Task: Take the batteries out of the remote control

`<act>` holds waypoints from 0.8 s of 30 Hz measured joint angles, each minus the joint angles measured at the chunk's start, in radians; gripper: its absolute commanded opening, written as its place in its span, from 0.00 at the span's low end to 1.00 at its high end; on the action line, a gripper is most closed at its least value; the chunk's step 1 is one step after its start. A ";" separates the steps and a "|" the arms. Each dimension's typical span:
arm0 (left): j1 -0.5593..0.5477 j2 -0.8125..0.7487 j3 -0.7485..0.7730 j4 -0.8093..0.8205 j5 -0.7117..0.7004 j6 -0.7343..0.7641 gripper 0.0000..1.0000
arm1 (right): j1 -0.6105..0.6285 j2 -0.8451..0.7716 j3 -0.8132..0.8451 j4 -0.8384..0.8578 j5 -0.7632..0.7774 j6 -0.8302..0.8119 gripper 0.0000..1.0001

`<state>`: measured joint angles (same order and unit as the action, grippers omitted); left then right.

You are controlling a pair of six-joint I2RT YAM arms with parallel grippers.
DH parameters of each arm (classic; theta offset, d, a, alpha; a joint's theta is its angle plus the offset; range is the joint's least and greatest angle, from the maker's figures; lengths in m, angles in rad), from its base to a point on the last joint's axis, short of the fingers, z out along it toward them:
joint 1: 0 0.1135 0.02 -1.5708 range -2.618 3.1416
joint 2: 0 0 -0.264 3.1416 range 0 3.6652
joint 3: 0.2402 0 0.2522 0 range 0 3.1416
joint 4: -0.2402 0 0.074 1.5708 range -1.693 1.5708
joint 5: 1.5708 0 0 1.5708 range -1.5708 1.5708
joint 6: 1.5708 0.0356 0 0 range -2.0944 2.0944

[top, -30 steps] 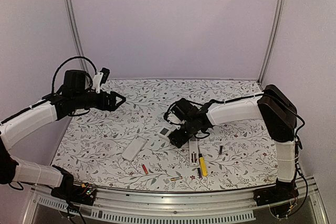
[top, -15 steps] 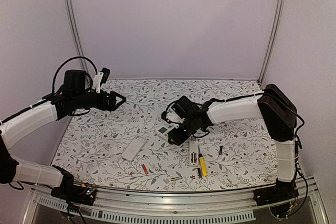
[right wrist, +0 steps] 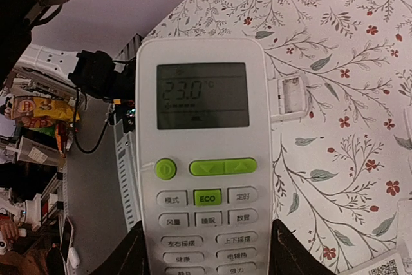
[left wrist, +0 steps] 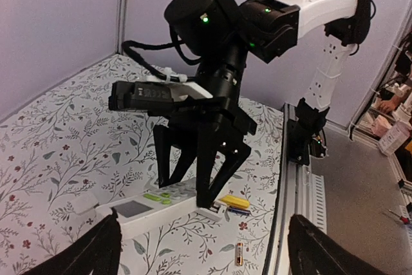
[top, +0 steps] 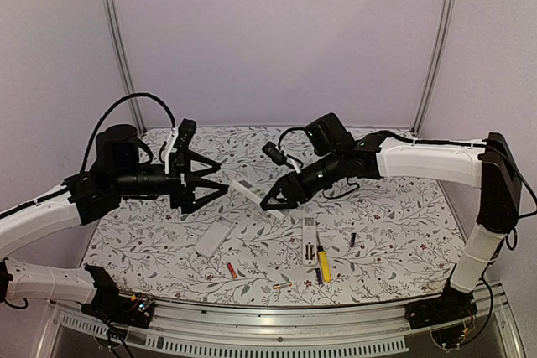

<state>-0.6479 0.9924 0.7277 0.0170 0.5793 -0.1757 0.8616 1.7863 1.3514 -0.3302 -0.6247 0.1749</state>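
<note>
My right gripper [top: 281, 194] is shut on a white remote control [top: 250, 189] and holds it in the air above the table's middle. In the right wrist view the remote control [right wrist: 203, 146] faces the camera, display lit, green buttons showing, with a finger on each side of its lower half [right wrist: 209, 252]. Its battery side is hidden. Just to the left, my left gripper [top: 220, 179] points at the remote, wide open and empty [left wrist: 209, 249]. Loose batteries lie on the table: a red one [top: 231, 270], a dark one [top: 353, 240], a gold one [top: 281, 285].
A second white remote [left wrist: 138, 209] lies on the floral table under the right arm. A flat white piece [top: 216, 236], another white remote [top: 310, 241] and a yellow-handled tool [top: 323, 264] lie near the front. The metal rail [top: 277, 324] runs along the front edge.
The right gripper closed on the remote and lifted it off the table, up and away from the front. The left arm swung right towards it.
</note>
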 measured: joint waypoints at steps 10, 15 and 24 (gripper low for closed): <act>-0.197 -0.068 -0.009 -0.031 -0.112 0.266 0.88 | 0.002 -0.130 -0.097 -0.119 -0.328 0.010 0.15; -0.272 0.012 0.040 -0.104 -0.117 0.336 0.78 | 0.002 -0.184 -0.116 -0.149 -0.427 0.021 0.15; -0.385 0.121 0.109 -0.144 -0.146 0.393 0.60 | 0.015 -0.220 -0.116 -0.186 -0.520 0.025 0.15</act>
<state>-1.0325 1.1133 0.8364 -0.1272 0.4335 0.2173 0.8768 1.5665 1.2350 -0.5163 -1.1450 0.1997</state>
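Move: The white remote is already in the right gripper, its middle roughly 2 cm left of that hand and 1 cm ahead. From the open left gripper it lies about 8 cm right, 3 cm ahead and 10 cm lower. The left gripper is some 10 cm left of the right hand, 2 cm back and 10 cm higher. On the table, 17 cm below the right hand, the opened remote lies 11 cm right, 1 cm ahead; the yellow screwdriver 14 cm right, 7 cm back. Carry the remote with the right hand back towards the base about 12 cm, rising 7 and easing right, its grip kept, the wrist turning some 30 degrees so the screen end lifts to the left gripper. Bring the left gripper back and right to meet it, dipping late, tipping its fingers farther down and swinging them clockwise, then begin closing them around the screen end. ##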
